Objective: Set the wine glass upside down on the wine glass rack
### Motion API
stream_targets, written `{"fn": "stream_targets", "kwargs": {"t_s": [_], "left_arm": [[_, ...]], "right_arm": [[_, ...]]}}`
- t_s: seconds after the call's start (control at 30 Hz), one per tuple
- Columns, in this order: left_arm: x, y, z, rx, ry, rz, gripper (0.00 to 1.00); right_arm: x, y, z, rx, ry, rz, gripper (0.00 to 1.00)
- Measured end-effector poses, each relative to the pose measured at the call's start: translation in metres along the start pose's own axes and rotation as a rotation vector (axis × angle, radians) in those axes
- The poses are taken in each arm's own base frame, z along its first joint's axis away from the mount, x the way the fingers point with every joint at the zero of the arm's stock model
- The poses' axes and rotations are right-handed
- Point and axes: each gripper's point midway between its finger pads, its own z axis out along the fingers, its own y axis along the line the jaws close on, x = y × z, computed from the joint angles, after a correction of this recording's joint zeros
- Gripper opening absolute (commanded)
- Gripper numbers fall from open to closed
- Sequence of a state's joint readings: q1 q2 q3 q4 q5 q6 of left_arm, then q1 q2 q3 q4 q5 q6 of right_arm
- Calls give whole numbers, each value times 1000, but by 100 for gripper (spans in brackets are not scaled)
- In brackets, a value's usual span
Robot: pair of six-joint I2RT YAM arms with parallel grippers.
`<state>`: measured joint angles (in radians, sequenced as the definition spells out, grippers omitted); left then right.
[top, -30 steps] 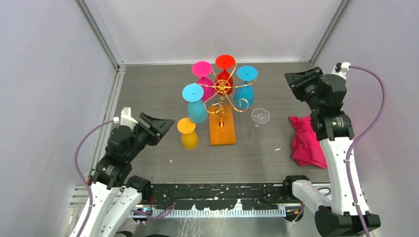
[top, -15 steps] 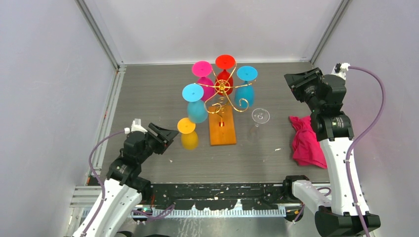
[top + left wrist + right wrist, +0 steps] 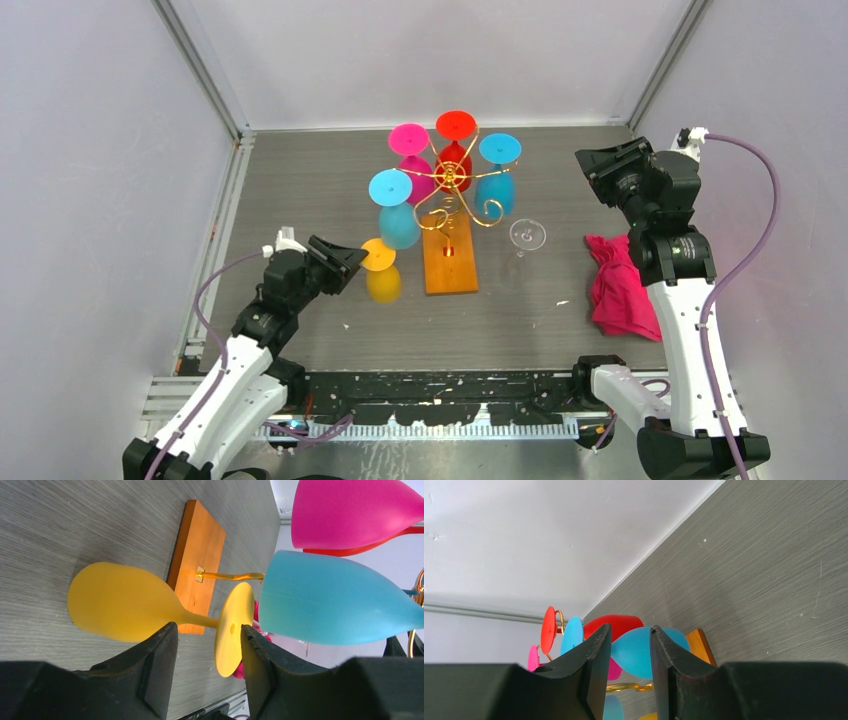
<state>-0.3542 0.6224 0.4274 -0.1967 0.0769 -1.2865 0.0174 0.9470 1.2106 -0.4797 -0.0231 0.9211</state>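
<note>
A yellow wine glass (image 3: 382, 272) stands upside down on the table, just left of the wine glass rack's orange-brown base (image 3: 448, 262). My left gripper (image 3: 354, 258) is open at its left side. In the left wrist view the stem and round foot (image 3: 232, 627) lie between the fingertips (image 3: 167, 635), with a gap on the bowl side and the foot close to the other finger. The gold wire wine glass rack (image 3: 452, 178) carries several coloured glasses hanging upside down. My right gripper (image 3: 603, 165) hangs open and empty high at the right, pointing at the rack (image 3: 701, 642).
A clear wine glass (image 3: 527, 236) stands upside down right of the rack base. A pink cloth (image 3: 620, 285) lies by the right arm. A blue glass (image 3: 330, 597) and a pink one (image 3: 350, 512) hang close above the yellow glass. Walls enclose the table.
My left arm has swung in towards the yellow glass, bringing its fingers around the stem and foot, and the jaws have narrowed a little. The right arm has not moved.
</note>
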Motion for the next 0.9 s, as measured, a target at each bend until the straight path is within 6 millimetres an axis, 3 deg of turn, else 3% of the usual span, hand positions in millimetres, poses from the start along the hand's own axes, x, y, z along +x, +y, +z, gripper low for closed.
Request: {"fn": "stream_targets", "kwargs": {"t_s": [0.33, 0.7, 0.9], "left_arm": [[-2, -2, 15, 10, -4, -24, 22], [-7, -12, 19, 73, -33, -63, 2], [-10, -12, 12, 102, -65, -83, 1]], "right_arm": [[0, -1, 1, 3, 2, -2, 40], [1, -3, 4, 10, 6, -2, 40], [1, -3, 4, 12, 4, -2, 40]]}}
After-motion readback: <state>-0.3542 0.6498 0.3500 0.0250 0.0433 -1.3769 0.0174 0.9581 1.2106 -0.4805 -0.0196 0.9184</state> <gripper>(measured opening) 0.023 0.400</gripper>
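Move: The upside-down yellow wine glass stands just off my left fingers, its middle about 4 cm ahead, 3 cm right and 9 cm below, its foot level with the fingers. The cyan glass already hanging on the rack is roughly 11 cm ahead and 6 cm right at hand height; the rack's wooden base lies some 12 cm ahead, 17 cm right and 18 cm down. From my right hand the yellow glass is around 40 cm left, 4 cm back and 29 cm below. I close my left fingers right down, one above and one below, pinching the near rim of the yellow glass's foot as I ease the hand about 2 cm forward and slightly right over it. Then, as they shut, I raise the hand roughly 1 cm, drawing back a touch to the left, with the wrist rolling and tipping up by only some 5 degrees. ##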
